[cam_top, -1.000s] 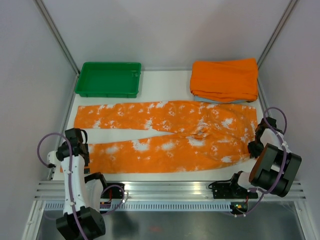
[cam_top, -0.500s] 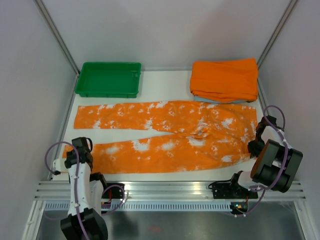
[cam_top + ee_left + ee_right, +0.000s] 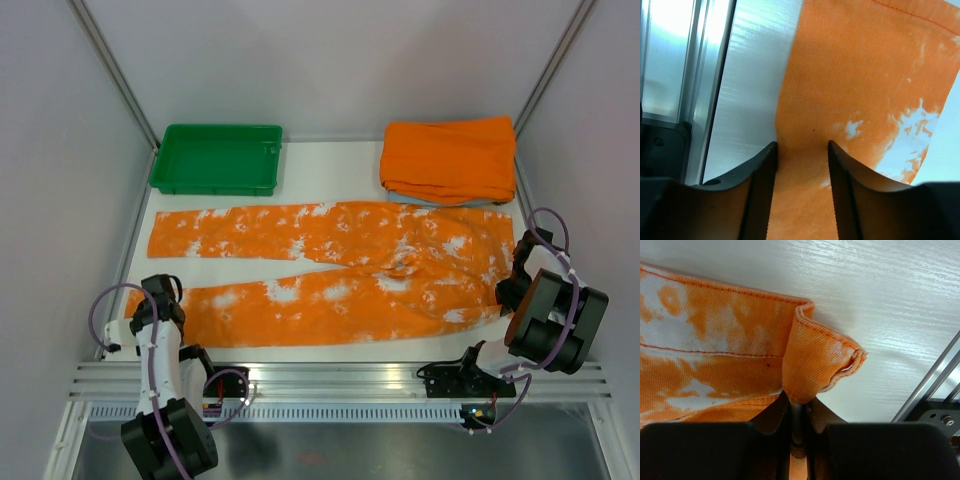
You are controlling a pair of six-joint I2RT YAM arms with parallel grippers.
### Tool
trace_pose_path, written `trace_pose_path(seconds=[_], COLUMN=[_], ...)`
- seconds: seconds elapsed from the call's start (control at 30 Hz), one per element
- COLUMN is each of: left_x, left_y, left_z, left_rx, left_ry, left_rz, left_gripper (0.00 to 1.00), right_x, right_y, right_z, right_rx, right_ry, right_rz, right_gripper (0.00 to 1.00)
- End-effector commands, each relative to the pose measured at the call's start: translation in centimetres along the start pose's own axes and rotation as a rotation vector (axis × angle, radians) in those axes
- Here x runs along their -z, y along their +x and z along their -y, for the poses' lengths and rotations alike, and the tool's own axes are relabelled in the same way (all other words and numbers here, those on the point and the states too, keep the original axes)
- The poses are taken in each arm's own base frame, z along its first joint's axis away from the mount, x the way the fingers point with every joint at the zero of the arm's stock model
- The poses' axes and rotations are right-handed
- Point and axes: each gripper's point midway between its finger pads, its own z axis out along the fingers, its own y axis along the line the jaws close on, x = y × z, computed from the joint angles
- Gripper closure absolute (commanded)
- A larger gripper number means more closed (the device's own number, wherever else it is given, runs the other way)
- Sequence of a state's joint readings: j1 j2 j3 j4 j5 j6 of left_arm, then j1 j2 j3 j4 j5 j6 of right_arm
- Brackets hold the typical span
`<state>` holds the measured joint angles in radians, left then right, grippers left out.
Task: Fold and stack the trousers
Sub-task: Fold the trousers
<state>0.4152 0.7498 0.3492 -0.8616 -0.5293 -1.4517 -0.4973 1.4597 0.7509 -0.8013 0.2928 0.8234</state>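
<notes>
The trousers (image 3: 340,270) lie flat across the table, legs to the left and waist to the right. My left gripper (image 3: 160,300) is at the hem end of the near leg. In the left wrist view (image 3: 801,147) its jaws stand partly apart with the orange cloth (image 3: 865,75) lying between them. My right gripper (image 3: 512,285) is at the near corner of the waist. In the right wrist view (image 3: 797,407) it is shut on a pinched-up fold of the waistband (image 3: 815,360).
A green tray (image 3: 220,127) stands at the back left. A plain orange folded cloth (image 3: 448,158) lies at the back right on a light blue cloth (image 3: 400,197). An aluminium rail (image 3: 330,378) runs along the front edge. Walls close in both sides.
My left arm has moved down and toward the front, onto the hem of the near leg. The right gripper has barely shifted and keeps its hold on the waist.
</notes>
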Motion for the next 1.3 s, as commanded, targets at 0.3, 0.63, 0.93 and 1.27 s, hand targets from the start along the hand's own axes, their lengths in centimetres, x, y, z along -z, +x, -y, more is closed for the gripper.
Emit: trace_pose_path(seconds=[0.3,0.63,0.93,1.27], left_x=[0.0,8.3,11.5,12.8], left_y=[-0.3,-8.1,-8.8,-9.6], left_z=[1.3,13.0,20.7,27.2], left_rx=[-0.034,-0.176,-0.283,-0.337], left_ry=[0.053,0.361,0.485,0.541], left_rz=[-0.001,0.156,0.154,0.195], left_gripper=[0.98,0.98,0.98,0.98], right_x=[-0.2,7.4,15.4,18.0], right_y=[0.2,-7.7,-12.5,-15.4], right_z=[-3.3,-6.0,-10.4,-15.4], right_rx=[-0.035,0.001,0.037,0.154], right_ry=[-0.131,-0.256,-0.505,-0.645], right_rz=[-0.025,0.264,0.402,0.464], right_gripper=[1.0,1.0,1.0,1.0])
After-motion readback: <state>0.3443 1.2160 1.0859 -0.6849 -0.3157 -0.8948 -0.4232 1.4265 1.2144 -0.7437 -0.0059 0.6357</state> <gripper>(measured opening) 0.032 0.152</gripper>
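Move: Right between the open left fingertips lies the trousers' near front edge, about 1 cm below the hand point; the far leg's left end is some 25 cm straight ahead, the green bin about 44 cm ahead and 14 cm right. The right hand already grips the trousers' near right corner; their far right corner lies about 23 cm ahead and level sideways, the folded stack roughly 38 cm ahead and 14 cm left. Closing on the near leg's front edge, the left fingers pinch it against each other, then lift and carry it forward over the far leg, about 19 cm out and 17 cm up, turning some 35 degrees clockwise. The right hand keeps its grip and goes with it, forward and up about 15 cm each, its fingertips swinging forward, towards the trousers' far right corner. ##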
